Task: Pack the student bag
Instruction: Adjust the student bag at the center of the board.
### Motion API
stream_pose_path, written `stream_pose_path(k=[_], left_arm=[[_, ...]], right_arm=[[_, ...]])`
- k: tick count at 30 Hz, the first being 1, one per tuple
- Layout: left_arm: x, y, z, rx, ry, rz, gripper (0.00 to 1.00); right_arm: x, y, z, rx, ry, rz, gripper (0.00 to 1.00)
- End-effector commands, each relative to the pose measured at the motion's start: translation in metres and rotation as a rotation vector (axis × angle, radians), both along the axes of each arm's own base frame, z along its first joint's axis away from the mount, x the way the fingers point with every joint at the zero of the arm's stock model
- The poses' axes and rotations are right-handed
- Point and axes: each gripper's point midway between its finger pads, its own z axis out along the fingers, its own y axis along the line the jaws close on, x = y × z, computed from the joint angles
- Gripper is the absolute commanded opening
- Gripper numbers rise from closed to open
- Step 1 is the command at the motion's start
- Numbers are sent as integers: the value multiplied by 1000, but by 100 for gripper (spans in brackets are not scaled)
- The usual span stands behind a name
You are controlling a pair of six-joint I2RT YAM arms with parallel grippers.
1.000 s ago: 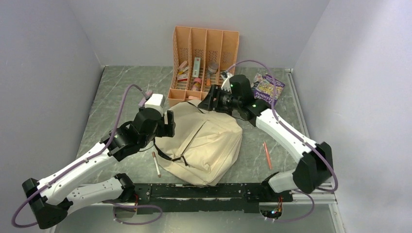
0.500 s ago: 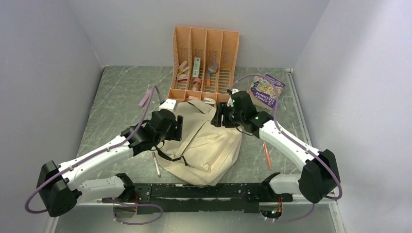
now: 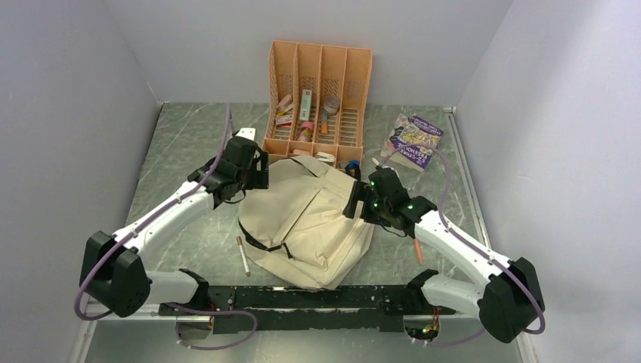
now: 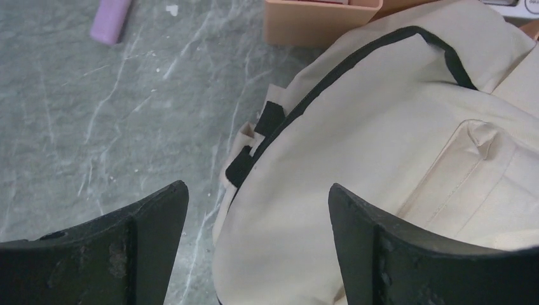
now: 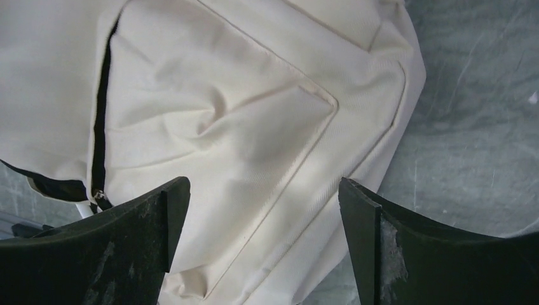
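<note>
The student bag [image 3: 310, 219] is a cream fabric backpack with black trim, lying flat in the middle of the table. My left gripper [image 3: 257, 170] hovers over its far left edge, open, with nothing between its fingers. In the left wrist view the bag [image 4: 381, 127] and its black strap fill the space under the open left gripper [image 4: 257, 190]. My right gripper [image 3: 354, 198] is open over the bag's right side. The right wrist view shows the bag's front pocket [image 5: 241, 114] beneath the open right gripper [image 5: 264, 184]. The black zipper line [image 5: 98, 127] looks shut.
An orange slotted organiser [image 3: 321, 91] with small items stands just behind the bag. A purple book [image 3: 416, 140] lies at the back right. A white pencil [image 3: 243, 255] lies left of the bag and an orange one [image 3: 415, 246] right of it. A pink item [image 4: 111, 13] lies on the table.
The left gripper moved away to the bag's far left edge. The right gripper came nearer along the bag's right side and its jaws opened wider. The bag lies as it did before.
</note>
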Motion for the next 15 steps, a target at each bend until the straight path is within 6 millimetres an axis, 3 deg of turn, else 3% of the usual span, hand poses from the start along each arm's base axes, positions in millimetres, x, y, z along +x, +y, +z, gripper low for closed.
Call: stream_pose_path(k=[1,5,11,15], left_arm=[[15,-19,-1,-49,15,-144,85],[17,-28,-16,-58,75,-192,85],[24,-28,-30,-23,134,-187,85],[27,-30,-39,-14,172,-181,81]], right_arm=[[-15,0,-7,72,53,-68,91],[-27,4,-15,147,100,-104,92],[-40,-7,-15,168,104,-178,92],[-45,-3,-28,194,128,-167,89]])
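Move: The student bag's middle is about 13 cm to the right of the left hand, 15 back and 12 below, its left edge running almost under that hand. The orange organizer lies some 20 cm ahead and 18 right, the brown marker 24 back and 5 left. From the right hand the bag's middle is about 14 cm left, 7 back and 7 below; the red pencil is 12 back and 17 right. The left hand sinks some 4 cm towards the upper left edge of the student bag, easing forward and to the right by about 2 cm each, while its fingers tip further down and it turns clockwise by roughly 10 degrees. The right hand draws back about 4 cm over the bag's right side and dips slightly, rolling so its left side rises some 10 degrees as it turns a little clockwise; both grippers stay wide open, with no touch on the bag to be seen. ##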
